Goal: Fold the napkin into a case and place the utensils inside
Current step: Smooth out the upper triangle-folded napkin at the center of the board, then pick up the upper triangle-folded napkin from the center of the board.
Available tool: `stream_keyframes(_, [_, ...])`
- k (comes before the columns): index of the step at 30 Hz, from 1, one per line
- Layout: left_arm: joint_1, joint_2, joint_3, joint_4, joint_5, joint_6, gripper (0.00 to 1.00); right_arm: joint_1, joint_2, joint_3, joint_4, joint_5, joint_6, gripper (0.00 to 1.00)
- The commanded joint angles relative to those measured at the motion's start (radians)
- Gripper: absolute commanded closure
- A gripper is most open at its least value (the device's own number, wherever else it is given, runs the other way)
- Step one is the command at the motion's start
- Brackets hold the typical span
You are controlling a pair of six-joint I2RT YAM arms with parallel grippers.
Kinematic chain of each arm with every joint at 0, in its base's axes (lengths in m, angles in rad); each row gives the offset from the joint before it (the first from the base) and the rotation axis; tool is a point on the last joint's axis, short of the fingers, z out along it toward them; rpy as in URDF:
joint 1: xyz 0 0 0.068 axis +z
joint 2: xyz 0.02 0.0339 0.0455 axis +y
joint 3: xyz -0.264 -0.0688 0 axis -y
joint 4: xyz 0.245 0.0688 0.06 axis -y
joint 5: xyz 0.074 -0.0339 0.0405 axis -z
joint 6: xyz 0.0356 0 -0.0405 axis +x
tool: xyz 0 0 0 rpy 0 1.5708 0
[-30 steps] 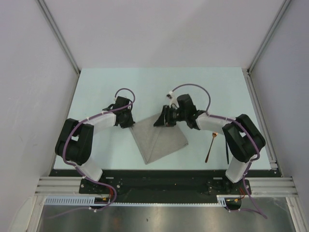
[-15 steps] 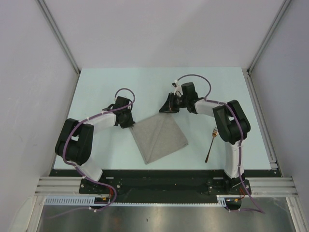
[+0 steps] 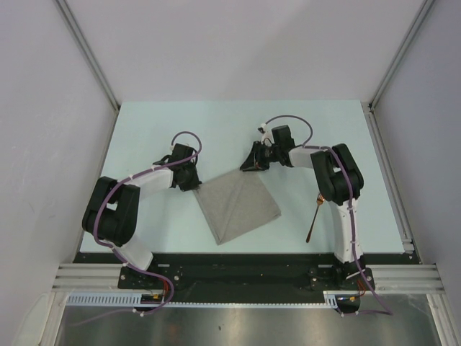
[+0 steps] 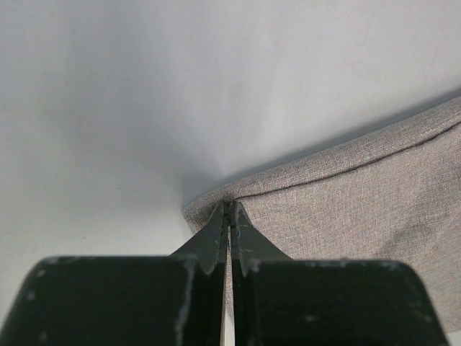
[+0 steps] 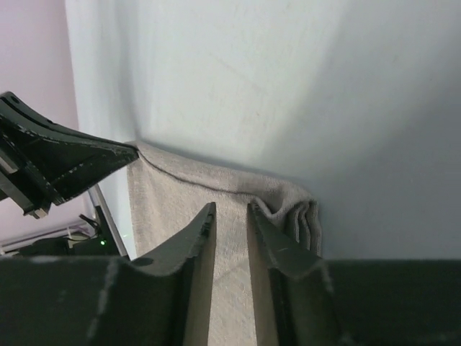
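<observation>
The grey-beige napkin point(image 3: 238, 205) lies folded into a flat diamond in the middle of the table. My left gripper point(image 3: 193, 183) is shut on the napkin's left corner point(image 4: 216, 204), and its jaws point(image 4: 230, 209) pinch the hem. My right gripper point(image 3: 249, 166) hovers at the napkin's far corner, where folded layers bunch up point(image 5: 299, 213) just beside its right finger. Its jaws point(image 5: 230, 207) stand a narrow gap apart, with cloth and table showing beyond them. The copper fork point(image 3: 314, 216) lies on the table to the right of the napkin, partly behind my right arm.
The pale table point(image 3: 216, 130) is walled by white panels on the left, right and back. A black rail point(image 3: 238, 263) with both arm bases runs along the near edge. My left gripper's fingers point(image 5: 72, 160) show in the right wrist view, at the napkin's other corner.
My right gripper has drawn back from over the napkin toward its far corner, and the cloth still lies flat. The right elbow swung inward. The left arm has not moved.
</observation>
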Motion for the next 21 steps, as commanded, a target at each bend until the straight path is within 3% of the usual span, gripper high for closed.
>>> stream_keyframes(1, [0.007,-0.031,0.007,0.026,0.003,-0.017,1.00,0.017,-0.180,0.020,-0.180,0.088,-0.101,0.68])
stream_keyframes(4, [0.007,-0.063,0.005,0.016,0.001,-0.024,0.95,0.051,-0.299,0.012,-0.345,0.207,-0.177,0.59])
stream_keyframes(5, [0.007,-0.077,0.008,0.008,-0.008,-0.027,0.85,0.084,-0.328,0.008,-0.388,0.277,-0.193,0.58])
stream_keyframes(8, [0.007,-0.135,0.018,-0.021,-0.023,-0.026,0.67,0.187,-0.427,-0.051,-0.491,0.423,-0.241,0.49])
stream_keyframes(11, [0.019,-0.213,0.028,-0.060,-0.042,-0.017,0.57,0.290,-0.515,-0.132,-0.536,0.561,-0.241,0.44])
stream_keyframes(15, [0.041,-0.305,0.035,-0.147,-0.051,-0.032,0.48,0.538,-0.570,-0.187,-0.564,0.738,-0.209,0.33])
stream_keyframes(21, [0.102,-0.394,-0.080,-0.175,0.095,-0.132,0.45,0.735,-0.502,-0.161,-0.530,0.890,-0.157,0.28])
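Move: The napkin's near corner, where my right hand is headed, lies about 27 cm back, 9 cm to its left and a couple of cm lower; from my left hand it is some 19 cm back and 10 cm right. The napkin's far corner is just 2 cm ahead and 2 cm right of my right fingertips, its right corner 17 cm back and 12 cm right. The napkin's left corner sits right under my shut left fingertips, about 1 cm left. I lift my right fingertips off the napkin's far edge, arc them up about 10 cm, then draw back over the cloth, some 23 cm in all and a little left, sinking again to hover by the near corner, fingers spreading wide and swinging from leftward to steeply down. Meanwhile my left hand opens about halfway, releases the left corner and rises about 10 cm. ##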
